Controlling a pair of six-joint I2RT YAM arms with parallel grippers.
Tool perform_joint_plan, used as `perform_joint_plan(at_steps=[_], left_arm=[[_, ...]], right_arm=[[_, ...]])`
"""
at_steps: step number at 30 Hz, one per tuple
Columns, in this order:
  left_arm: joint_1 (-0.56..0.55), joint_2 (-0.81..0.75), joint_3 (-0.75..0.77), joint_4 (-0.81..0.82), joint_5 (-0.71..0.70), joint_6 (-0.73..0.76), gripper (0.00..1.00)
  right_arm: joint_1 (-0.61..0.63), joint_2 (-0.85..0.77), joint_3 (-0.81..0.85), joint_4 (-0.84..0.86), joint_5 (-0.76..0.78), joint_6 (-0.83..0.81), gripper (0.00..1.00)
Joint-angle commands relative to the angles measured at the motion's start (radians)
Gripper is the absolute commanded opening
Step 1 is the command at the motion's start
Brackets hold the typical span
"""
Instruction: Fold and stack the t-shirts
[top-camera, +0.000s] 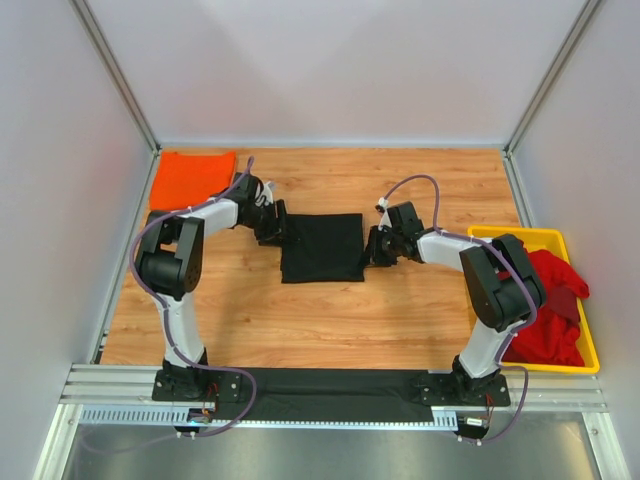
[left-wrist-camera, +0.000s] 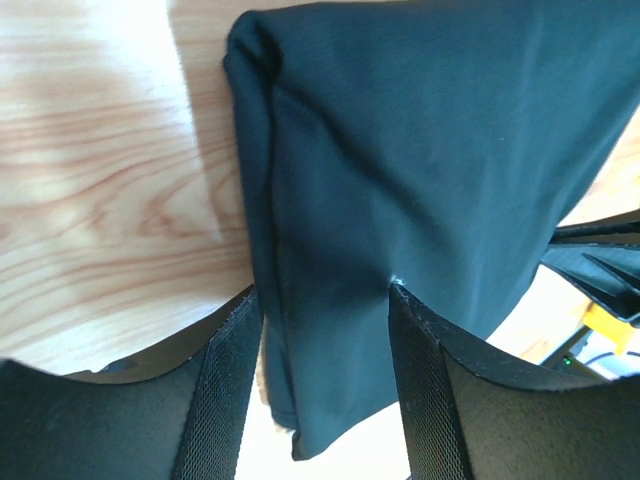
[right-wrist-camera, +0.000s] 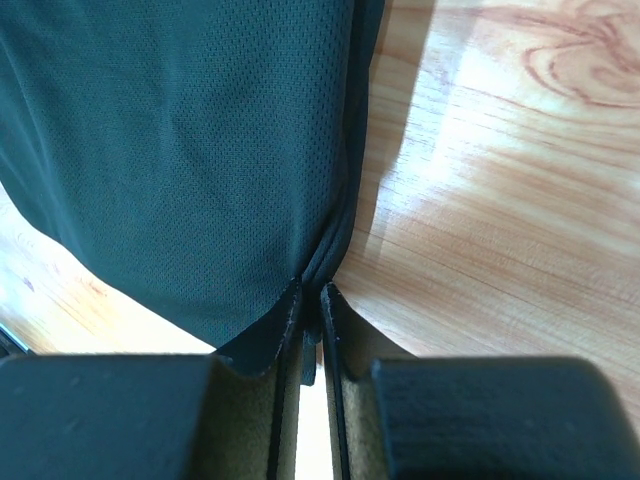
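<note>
A black t-shirt (top-camera: 320, 247) lies folded into a rectangle at the middle of the wooden table. My left gripper (top-camera: 277, 228) is at the shirt's left edge. In the left wrist view it (left-wrist-camera: 322, 295) is open, its fingers apart, with the folded edge of the black cloth (left-wrist-camera: 420, 150) lying between them. My right gripper (top-camera: 372, 247) is at the shirt's right edge. In the right wrist view it (right-wrist-camera: 310, 292) is shut, pinching the edge of the black cloth (right-wrist-camera: 180, 150). An orange t-shirt (top-camera: 192, 178) lies folded at the far left corner. Red t-shirts (top-camera: 548, 300) are heaped in a tray.
The yellow tray (top-camera: 530, 234) stands at the right edge of the table, next to the right arm. Grey walls enclose the table on three sides. A dark mat (top-camera: 330, 392) lies between the arm bases at the near edge.
</note>
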Motion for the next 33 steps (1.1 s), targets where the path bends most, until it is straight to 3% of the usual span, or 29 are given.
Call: perform_joint_plan(at_steps=[1,6,9,12,13,16,21,25,33], left_arm=[[-0.013,0.064,-0.037,0.019,-0.029,0.011,0.61],[-0.016,0.077,-0.027,0.016,-0.040,0.002,0.56],[-0.019,0.069,-0.021,0.000,-0.053,0.000,0.47],[-0.031,0.063,0.012,-0.033,-0.067,-0.003,0.30],[-0.043,0.067,0.029,-0.049,-0.069,-0.001,0.17],[-0.077,0.069,0.107,-0.128,-0.114,0.017,0.00],[-0.091,0.083,0.307,-0.401,-0.272,0.032,0.00],[-0.098,0.058,0.388,-0.547,-0.498,0.002,0.00],[-0.117,0.055,0.469,-0.649,-0.656,-0.040,0.00]], right_arm=[[0.008,0.017,-0.014,0.025,-0.008,0.001,0.13],[0.007,0.002,-0.017,0.016,-0.006,-0.001,0.13],[0.007,-0.012,-0.017,0.013,-0.008,0.010,0.14],[0.007,-0.035,-0.016,0.016,-0.015,0.021,0.15],[0.005,-0.043,-0.014,0.011,-0.017,0.026,0.16],[0.008,-0.069,0.000,0.000,-0.034,0.033,0.21],[0.005,-0.150,0.021,-0.073,-0.009,0.030,0.36],[0.007,-0.245,0.026,-0.119,0.012,0.021,0.47],[0.004,-0.378,0.089,-0.221,0.051,-0.001,0.48]])
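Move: The black shirt lies flat between the hands. Its left edge is between the left hand's open fingers, about 1 cm right and 2 cm below, and its middle is some 8 cm right, 2 cm back and 2 cm below; the orange shirt lies about 14 cm ahead and 20 cm left of that hand. The right hand still pinches the shirt's right edge; the shirt's middle is about 9 cm left and 3 cm ahead of it, level in height. The left hand pinches the black shirt's left edge, sinking about 1 cm as its fingers shut, then lifts and draws it left by about 6 cm towards the orange shirt, tilting some 30 degrees until its fingers point nearly straight down. The right fingers open and let go of the right edge, and that hand rises about 11 cm off the shirt. ##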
